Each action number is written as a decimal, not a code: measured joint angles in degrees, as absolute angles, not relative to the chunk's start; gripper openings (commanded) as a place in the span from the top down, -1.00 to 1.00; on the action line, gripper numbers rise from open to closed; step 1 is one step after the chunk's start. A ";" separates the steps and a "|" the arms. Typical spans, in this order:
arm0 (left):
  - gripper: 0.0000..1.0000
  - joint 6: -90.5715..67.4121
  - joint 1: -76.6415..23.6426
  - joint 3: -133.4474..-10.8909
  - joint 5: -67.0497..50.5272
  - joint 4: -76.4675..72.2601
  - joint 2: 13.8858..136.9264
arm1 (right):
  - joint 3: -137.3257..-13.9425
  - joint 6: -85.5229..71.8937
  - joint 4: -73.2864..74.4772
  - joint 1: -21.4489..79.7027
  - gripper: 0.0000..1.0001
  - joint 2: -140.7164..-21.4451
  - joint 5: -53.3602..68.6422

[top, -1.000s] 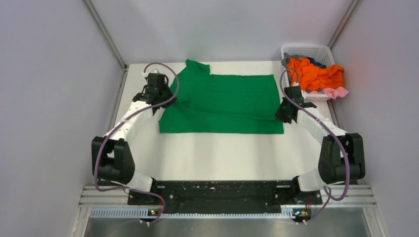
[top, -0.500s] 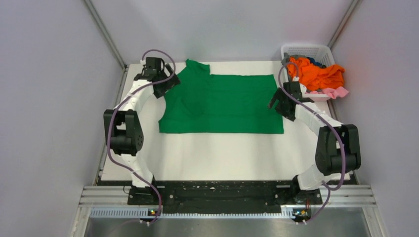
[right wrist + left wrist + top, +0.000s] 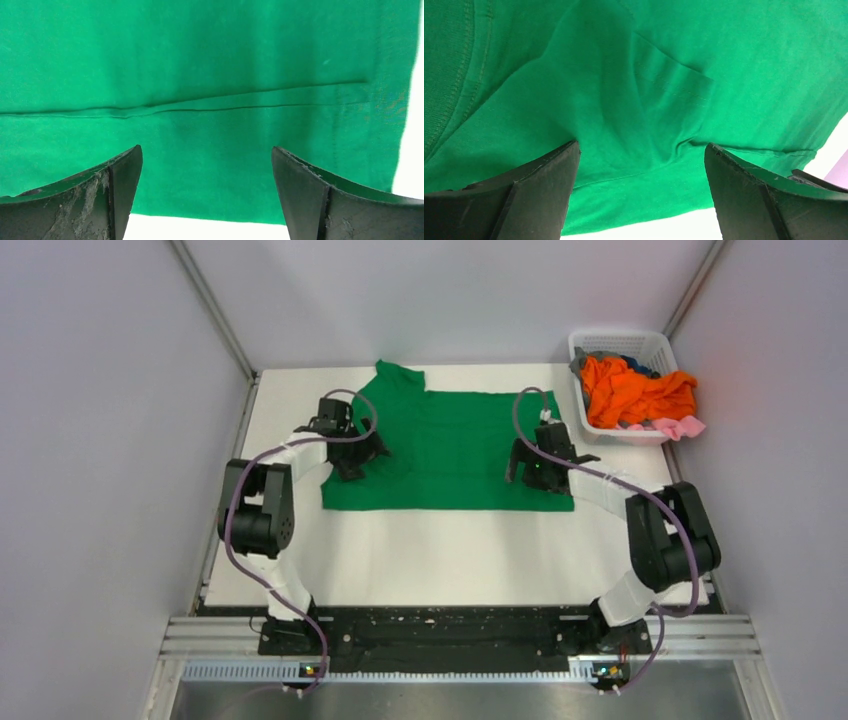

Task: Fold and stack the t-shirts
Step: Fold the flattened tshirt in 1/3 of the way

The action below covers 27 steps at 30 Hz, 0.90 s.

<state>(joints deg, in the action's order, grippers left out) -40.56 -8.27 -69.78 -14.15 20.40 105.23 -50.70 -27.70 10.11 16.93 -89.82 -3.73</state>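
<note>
A bright green t-shirt [image 3: 450,450] lies spread flat on the white table, one sleeve poking out at the far left. My left gripper [image 3: 352,462] is open, low over the shirt's left side; in the left wrist view [image 3: 641,165] its fingers straddle wrinkled green cloth [image 3: 634,100] near the hem. My right gripper [image 3: 535,468] is open over the shirt's right side; in the right wrist view [image 3: 206,175] the fingers frame a fold line in the cloth [image 3: 200,60]. An orange t-shirt [image 3: 635,390] and pink cloth [image 3: 680,427] sit in the basket.
A white lattice basket [image 3: 620,342] stands at the table's far right corner, holding several crumpled shirts. Bare white table [image 3: 450,555] lies between the green shirt and the arm bases. Grey walls close in on both sides.
Both grippers have moved inward from the shirt's outer edges to positions over the shirt, left arm toward the right and nearer, right arm toward the left. The shirt's left side now lies flatter.
</note>
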 measured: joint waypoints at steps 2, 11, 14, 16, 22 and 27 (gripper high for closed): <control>-0.98 -40.77 -8.19 -68.60 -14.11 18.92 105.82 | -50.65 -27.42 9.67 17.65 -0.97 -92.53 -3.29; -0.97 -42.15 -8.08 -56.77 -14.17 10.76 98.83 | -45.60 -28.23 7.84 20.12 -0.97 -89.21 -4.78; -0.98 -43.07 -8.08 -49.82 -14.24 9.10 93.27 | -42.09 -29.69 10.46 21.85 -0.97 -84.88 -5.72; -0.98 -43.94 -8.08 -45.17 -14.63 8.03 89.30 | -39.68 -31.05 12.80 23.35 -0.97 -81.56 -6.33; -0.97 -47.27 -8.60 -31.77 -15.00 8.03 74.78 | -33.06 -36.12 19.77 27.55 -0.97 -71.33 -6.63; -0.98 -50.24 -9.78 -24.49 -13.74 14.04 61.73 | -29.43 -41.60 25.82 31.83 -0.97 -63.81 -6.59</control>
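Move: The green t-shirt lies spread flat 1–2 cm under both open grippers: its middle is about 18 cm to the right and 7 cm ahead of the left hand, some 20 cm to the left and 10 cm ahead of the right. Its near edge is roughly 9 cm straight back from the left hand and 7 cm straight back from the right. From the right hand, a folded hem runs about 3 cm straight ahead, and the table's front edge is 28 cm straight back. Lower both wide-open grippers the last 1–2 cm until the fingertips press on the green cloth, then draw them back together towards the table's front edge, some 17 cm, keeping low and level so the fingertips drag the shirt along. Keep the fingers open, and let the right hand tip about 10 degrees further down. ##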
